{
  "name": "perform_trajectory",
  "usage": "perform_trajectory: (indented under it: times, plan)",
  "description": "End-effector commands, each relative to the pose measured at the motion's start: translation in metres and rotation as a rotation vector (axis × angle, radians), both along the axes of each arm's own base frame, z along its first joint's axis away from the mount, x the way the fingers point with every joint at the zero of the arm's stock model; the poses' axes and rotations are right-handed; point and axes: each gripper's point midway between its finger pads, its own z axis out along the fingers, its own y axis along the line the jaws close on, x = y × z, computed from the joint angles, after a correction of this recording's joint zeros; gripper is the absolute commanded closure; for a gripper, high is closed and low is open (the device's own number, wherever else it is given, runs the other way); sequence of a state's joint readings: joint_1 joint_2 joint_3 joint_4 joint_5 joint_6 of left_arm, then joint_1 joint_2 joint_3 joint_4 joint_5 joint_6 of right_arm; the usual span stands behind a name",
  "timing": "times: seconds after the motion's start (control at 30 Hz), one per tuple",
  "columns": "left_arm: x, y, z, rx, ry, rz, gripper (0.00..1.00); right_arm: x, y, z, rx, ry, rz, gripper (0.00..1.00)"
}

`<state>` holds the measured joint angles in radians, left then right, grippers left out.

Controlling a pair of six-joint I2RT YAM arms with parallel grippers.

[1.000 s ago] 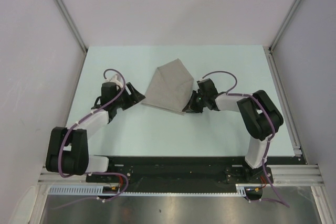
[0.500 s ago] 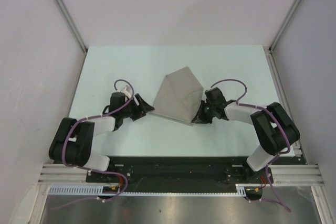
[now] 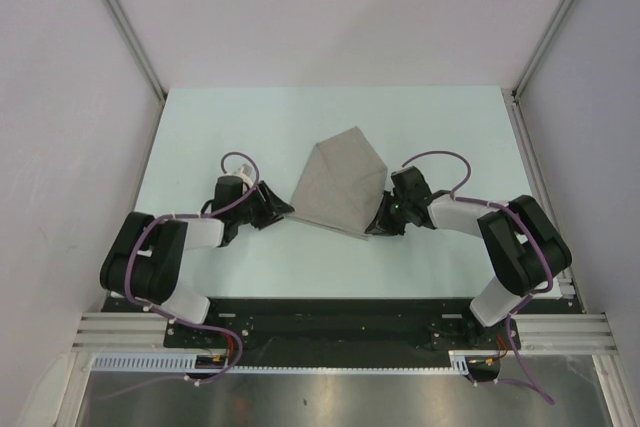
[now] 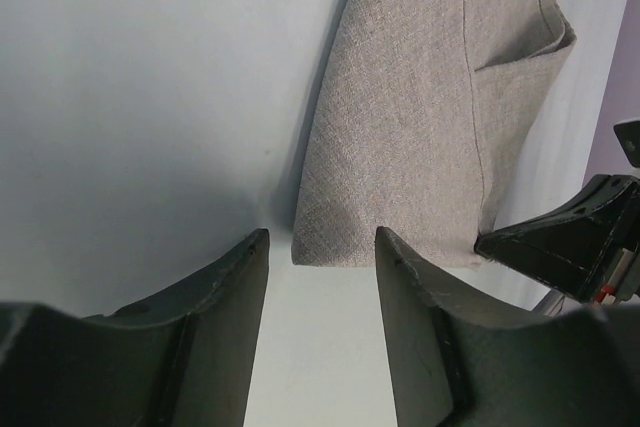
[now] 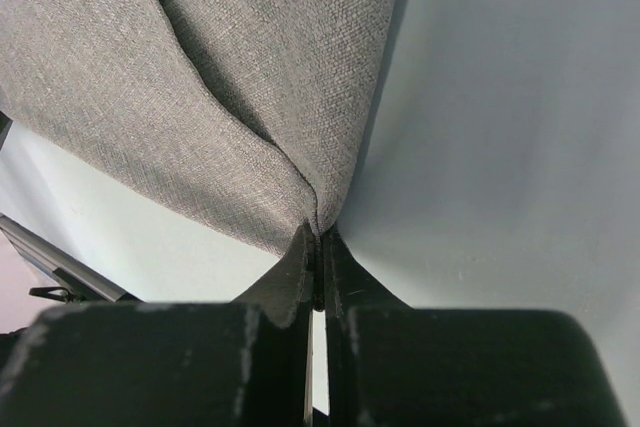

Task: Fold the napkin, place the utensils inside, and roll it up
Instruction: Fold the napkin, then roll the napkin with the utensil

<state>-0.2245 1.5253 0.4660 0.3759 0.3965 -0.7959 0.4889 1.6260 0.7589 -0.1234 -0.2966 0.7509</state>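
The grey-beige napkin [image 3: 340, 179] lies folded on the table's middle, with one flap raised along a crease. My right gripper [image 3: 378, 226] is shut on the napkin's near right corner [image 5: 318, 215], the cloth pinched between its fingertips. My left gripper [image 3: 285, 209] is open and empty, just short of the napkin's near left corner [image 4: 330, 245]; the corner lies flat ahead of the gap between the fingers. The black utensil is not in view.
The pale table [image 3: 200, 137] is bounded by grey walls at the back and sides, with metal rails along the left and right edges. A black base plate [image 3: 330, 312] lies at the near edge under both arms.
Both arms have drawn toward the near edge. The right gripper has pulled the napkin nearer and to the right. The left gripper has followed to the napkin's left corner.
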Motion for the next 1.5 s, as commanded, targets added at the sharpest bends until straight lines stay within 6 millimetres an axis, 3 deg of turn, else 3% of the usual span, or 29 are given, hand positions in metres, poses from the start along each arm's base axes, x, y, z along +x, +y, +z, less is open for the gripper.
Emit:
perform_trajectory:
  times: [0.0,0.27,0.33,0.4,0.43,0.53,0.63,0.77,0.9,1.03,1.07,1.13,1.17,1.23,1.27,1.3,1.37,1.47]
  plan:
    - [-0.001,0.003,-0.017,0.034,0.052,0.022,0.48,-0.003,-0.009,0.0,-0.025,0.004,-0.014,1.0]
    - [-0.003,-0.007,-0.027,0.006,0.077,0.01,0.57,-0.001,-0.013,0.001,-0.024,-0.003,-0.028,1.0]
    - [-0.001,-0.012,-0.026,-0.009,0.075,0.004,0.65,-0.001,-0.014,0.004,-0.022,-0.01,-0.03,1.0]
    - [-0.001,-0.012,-0.027,-0.013,0.081,0.006,0.71,0.0,-0.017,0.009,-0.025,-0.024,-0.037,0.92]
    - [0.0,-0.013,-0.025,-0.015,0.077,0.003,0.76,0.002,-0.02,0.011,-0.038,-0.041,-0.038,0.81]
    - [0.002,-0.014,-0.021,-0.019,0.073,-0.007,0.83,0.01,-0.027,0.028,-0.075,-0.119,-0.032,0.59]
    - [0.004,-0.018,-0.016,-0.031,0.07,-0.022,0.88,0.022,-0.034,0.055,-0.114,-0.243,-0.016,0.49]
    - [0.004,-0.023,-0.009,-0.061,0.071,-0.042,0.96,0.036,-0.025,0.091,-0.174,-0.436,0.087,0.43]
    - [0.006,-0.028,0.001,-0.089,0.07,-0.057,1.0,0.045,0.012,0.119,-0.215,-0.598,0.238,0.42]
    - [0.009,-0.031,0.01,-0.102,0.071,-0.069,1.0,0.048,0.058,0.124,-0.277,-0.717,0.345,0.41]
    - [0.01,-0.031,0.011,-0.098,0.069,-0.073,1.0,0.039,0.076,0.114,-0.284,-0.721,0.395,0.41]
    - [0.011,-0.032,0.014,-0.111,0.077,-0.079,1.0,0.042,0.096,0.121,-0.286,-0.784,0.415,0.39]
    - [0.011,-0.032,0.014,-0.119,0.084,-0.08,1.0,0.035,0.11,0.109,-0.295,-0.78,0.46,0.39]
    - [0.011,-0.032,0.014,-0.129,0.09,-0.08,1.0,0.038,0.125,0.113,-0.325,-0.839,0.476,0.38]
    - [0.011,-0.032,0.014,-0.131,0.093,-0.081,1.0,0.029,0.137,0.111,-0.33,-0.856,0.508,0.38]
    - [0.01,-0.032,0.013,-0.132,0.098,-0.085,1.0,0.03,0.138,0.099,-0.382,-0.859,0.532,0.38]
    - [0.01,-0.031,0.012,-0.138,0.103,-0.084,1.0,0.03,0.155,0.104,-0.398,-0.922,0.534,0.38]
    - [0.01,-0.03,0.012,-0.148,0.107,-0.082,1.0,0.028,0.166,0.094,-0.455,-0.956,0.552,0.36]
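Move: The left hand, still part open, has the napkin's near-left corner almost between its fingertips, about 1 cm ahead, 1 cm to its right and 2 cm below. From that hand the near-right corner is roughly 19 cm right and 4 cm back, the napkin's middle 12 cm right and 8 cm ahead. The right hand is shut on the near-right corner; from it the near-left corner lies some 19 cm left and 4 cm ahead, and the napkin's middle 7 cm left and 12 cm ahead, all at about fingertip height. The left hand eases about 1 cm down, right and slightly forward, closes fully to pinch the near-left corner, then keeps its grip while rising about 1.5 cm and drifting another 1 cm right. The right hand first holds nearly still, then opens and lets go of the near-right corner, climbs about 11 cm and swings some 14 cm left over the napkin's near side towards the left gripper, sinking about 4 cm at the end with fingers open, having turned counter-clockwise and tipped its fingers up towards level. ##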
